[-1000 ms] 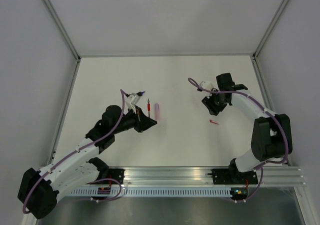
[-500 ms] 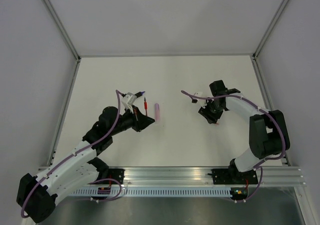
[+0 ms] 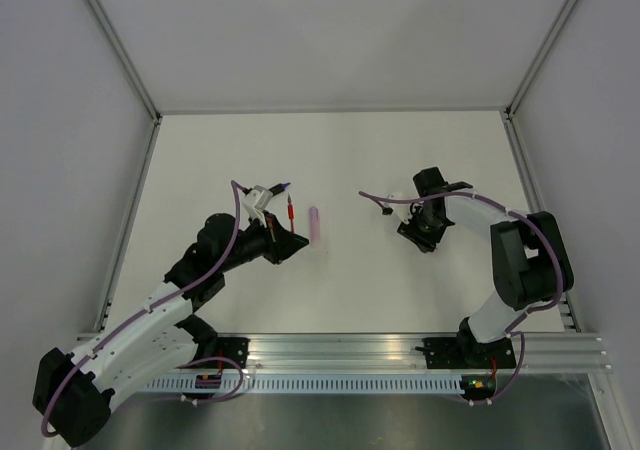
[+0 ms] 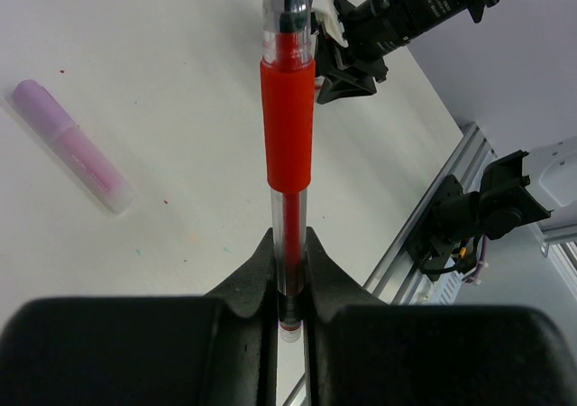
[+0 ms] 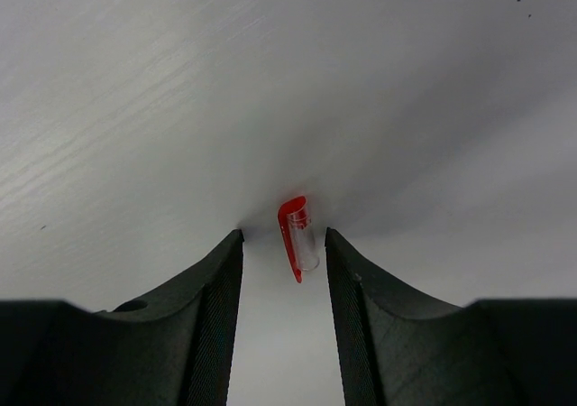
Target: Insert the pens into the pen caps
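My left gripper (image 4: 288, 271) is shut on the rear end of the red pen (image 4: 288, 135), which points away from the wrist above the table. From above, that gripper (image 3: 289, 238) holds the red pen (image 3: 291, 211) just left of the pale pink pen (image 3: 314, 222), which lies flat on the table (image 4: 72, 158). My right gripper (image 5: 284, 236) is down at the table, open. A small clear pen cap with a red clip (image 5: 299, 236) lies between its fingers, with a gap on each side. From above, the right gripper (image 3: 424, 238) hides the cap.
The white table (image 3: 350, 160) is enclosed by grey walls with metal posts at the back corners. An aluminium rail (image 3: 400, 350) carrying both arm bases runs along the near edge. The right arm (image 4: 397, 13) shows beyond the red pen's tip.
The right gripper has moved toward the near edge and lowered onto the spot where the red cap lay, now covering it from above. The left arm shifted slightly, still holding the red pen.
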Robot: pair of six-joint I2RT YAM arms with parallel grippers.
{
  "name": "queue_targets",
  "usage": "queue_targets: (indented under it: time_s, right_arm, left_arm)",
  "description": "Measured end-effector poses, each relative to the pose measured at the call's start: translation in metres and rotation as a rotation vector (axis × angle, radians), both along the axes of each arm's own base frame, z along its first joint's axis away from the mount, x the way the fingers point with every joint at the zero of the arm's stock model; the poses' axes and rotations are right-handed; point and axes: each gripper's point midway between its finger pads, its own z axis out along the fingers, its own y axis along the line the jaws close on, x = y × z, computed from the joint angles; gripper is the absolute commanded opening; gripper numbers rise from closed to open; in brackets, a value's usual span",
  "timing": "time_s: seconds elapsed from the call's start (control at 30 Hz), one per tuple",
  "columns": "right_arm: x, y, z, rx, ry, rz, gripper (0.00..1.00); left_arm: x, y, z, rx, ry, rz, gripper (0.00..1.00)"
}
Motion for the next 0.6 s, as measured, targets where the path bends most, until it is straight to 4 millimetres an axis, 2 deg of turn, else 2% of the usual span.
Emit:
queue_targets:
  time_s: [0.1,0.3,0.5,0.6]
  right_arm:
    - [0.0002,0.0004,-0.0028,-0.008,0.005,0.004,0.44]
    - [0.0004,0.0003,-0.0036,-0.016,0.007,0.003,0.3]
    - [0.0049,-0.0008,-0.0038,-0.029,0.005,-0.015,0.06]
    - [0.0066,-0.0009,-0.0039,-0.032,0.005,-0.026,0.0]
  left_arm:
    - [0.0,0.0,-0.0001,0.0,0.0,0.0,0.02]
    - [-0.0001,0.0001,-0.0003,0.001,0.001,0.0,0.02]
    - [0.0,0.0001,-0.0002,0.001,0.001,0.0,0.02]
    - [0.0,0.0001,-0.0004,0.001,0.001,0.0,0.02]
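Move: The red pen cap lies flat on the table, right between the right hand's open fingertips: no measurable offset sideways or forward, about 1 cm below. From that hand the pink pen lies some 27 cm to the left and 5 cm farther out, at nearly the same height. From the left hand, still holding the red pen upright, the cap lies roughly 29 cm to the right, 8 cm ahead and 19 cm below. The red cap is pinched across its sides as the right fingers, pointing almost straight down, close from about half open. The hand first settles about half a centimetre down over the cap, then eases a bit over half a centimetre forward as the fingers shut on it, with hardly any turn of the wrist. ##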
